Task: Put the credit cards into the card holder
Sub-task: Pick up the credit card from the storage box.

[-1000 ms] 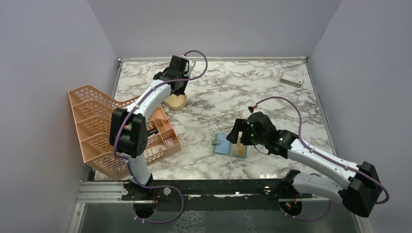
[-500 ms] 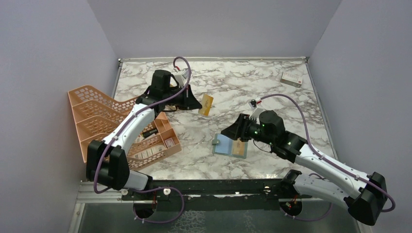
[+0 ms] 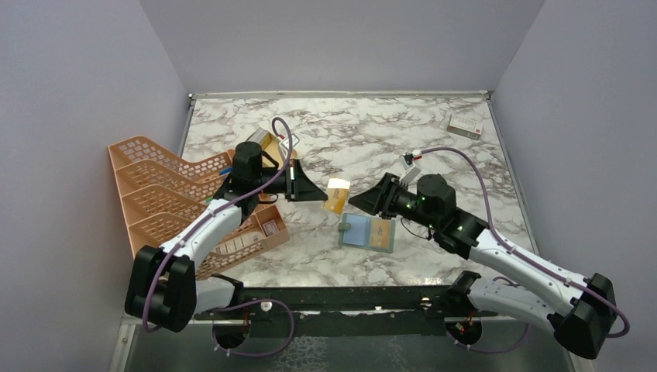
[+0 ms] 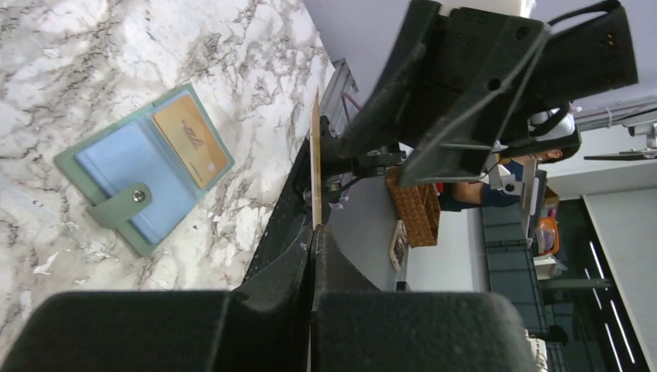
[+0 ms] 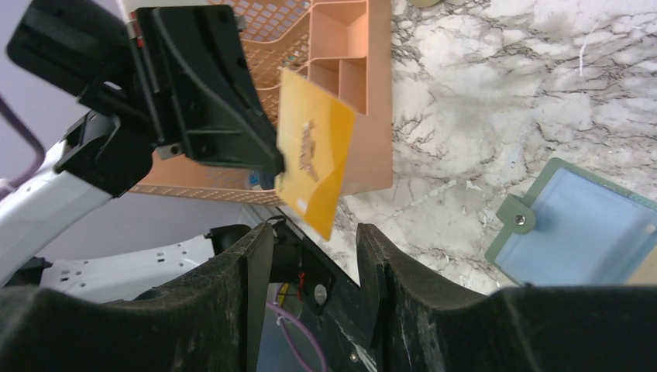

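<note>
The card holder point(image 3: 364, 231) lies open on the marble, pale blue inside, with one tan credit card point(image 3: 380, 232) lying on its right half. My left gripper point(image 3: 319, 195) is shut on a second credit card point(image 3: 336, 195) and holds it in the air left of the holder. In the left wrist view this card point(image 4: 315, 155) shows edge-on above the closed fingers. My right gripper point(image 5: 314, 232) is open and faces that card point(image 5: 312, 151), whose lower corner hangs just at the mouth of the jaws without touching them. The holder point(image 5: 577, 225) lies to the right below.
An orange mesh rack point(image 3: 155, 198) stands at the left under the left arm, with small items in its front compartments. A gold tin point(image 3: 266, 142) sits behind the left arm. A white box point(image 3: 465, 125) lies at the far right corner.
My left arm swung from the back of the table toward the middle, carrying a card. My right gripper rose off the holder, turned toward that card and narrowed its jaws.
</note>
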Action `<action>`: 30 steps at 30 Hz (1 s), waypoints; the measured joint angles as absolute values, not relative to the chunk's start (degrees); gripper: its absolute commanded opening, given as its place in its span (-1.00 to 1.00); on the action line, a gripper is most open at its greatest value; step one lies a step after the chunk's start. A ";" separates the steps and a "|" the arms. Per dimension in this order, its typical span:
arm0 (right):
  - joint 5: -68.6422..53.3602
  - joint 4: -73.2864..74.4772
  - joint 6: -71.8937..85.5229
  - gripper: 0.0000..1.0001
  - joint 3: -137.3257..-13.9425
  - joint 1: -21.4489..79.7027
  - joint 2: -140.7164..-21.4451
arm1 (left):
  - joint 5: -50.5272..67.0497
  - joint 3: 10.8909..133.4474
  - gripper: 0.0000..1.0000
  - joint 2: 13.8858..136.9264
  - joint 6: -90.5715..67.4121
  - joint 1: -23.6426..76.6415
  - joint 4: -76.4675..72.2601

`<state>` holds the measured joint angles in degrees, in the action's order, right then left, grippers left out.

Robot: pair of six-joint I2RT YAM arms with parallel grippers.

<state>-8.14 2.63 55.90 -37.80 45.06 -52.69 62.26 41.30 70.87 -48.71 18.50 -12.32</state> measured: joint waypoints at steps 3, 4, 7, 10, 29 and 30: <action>-7.90 2.42 56.27 -0.05 -37.82 45.06 -54.83 | 62.87 39.31 -1.00 68.99 -50.52 18.65 -13.63; -7.81 2.37 56.40 -0.05 -37.82 45.06 -55.59 | 63.00 38.81 -1.00 68.34 -50.92 18.81 -14.00; -7.81 1.72 56.90 -0.05 -37.82 45.06 -57.74 | 63.35 38.13 -1.00 67.07 -52.10 19.14 -14.96; -8.21 0.36 57.25 -0.05 -37.82 45.06 -59.42 | 63.51 37.82 -1.00 66.74 -52.86 19.59 -15.88; -10.55 -7.81 57.06 -0.98 -35.75 45.08 -59.40 | 62.41 32.75 -0.02 67.35 -55.09 20.86 -17.58; -10.50 -7.53 56.38 -0.99 -35.57 45.08 -59.44 | 62.17 32.47 0.00 67.59 -54.57 20.86 -17.63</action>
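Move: The left hand still pinches the credit card by one edge, the card's middle about 3 cm to its right; the right hand's half-open fingers wait some 6 cm to the left hand's right and 3 cm farther back. From the right hand that card lies roughly 3 cm ahead and 4 cm left, about level. The card holder lies on the table about 3 cm right of the right hand, 2 cm ahead and 17 cm below; the storage box is some 22 cm ahead and 14 cm left of the left hand, about 17 cm lower. The right hand, fingers half open, dips about 3 cm while reaching some 2 cm left and a little forward towards the card's free edge, then rises slightly and shuts its fingertips on that edge, as the left hand draws the card back about 3 cm to meet them. Once the right fingers are nearly shut, the left hand opens to almost half and lets go, sinking about 2 cm with its fingers still around the card's near end. ##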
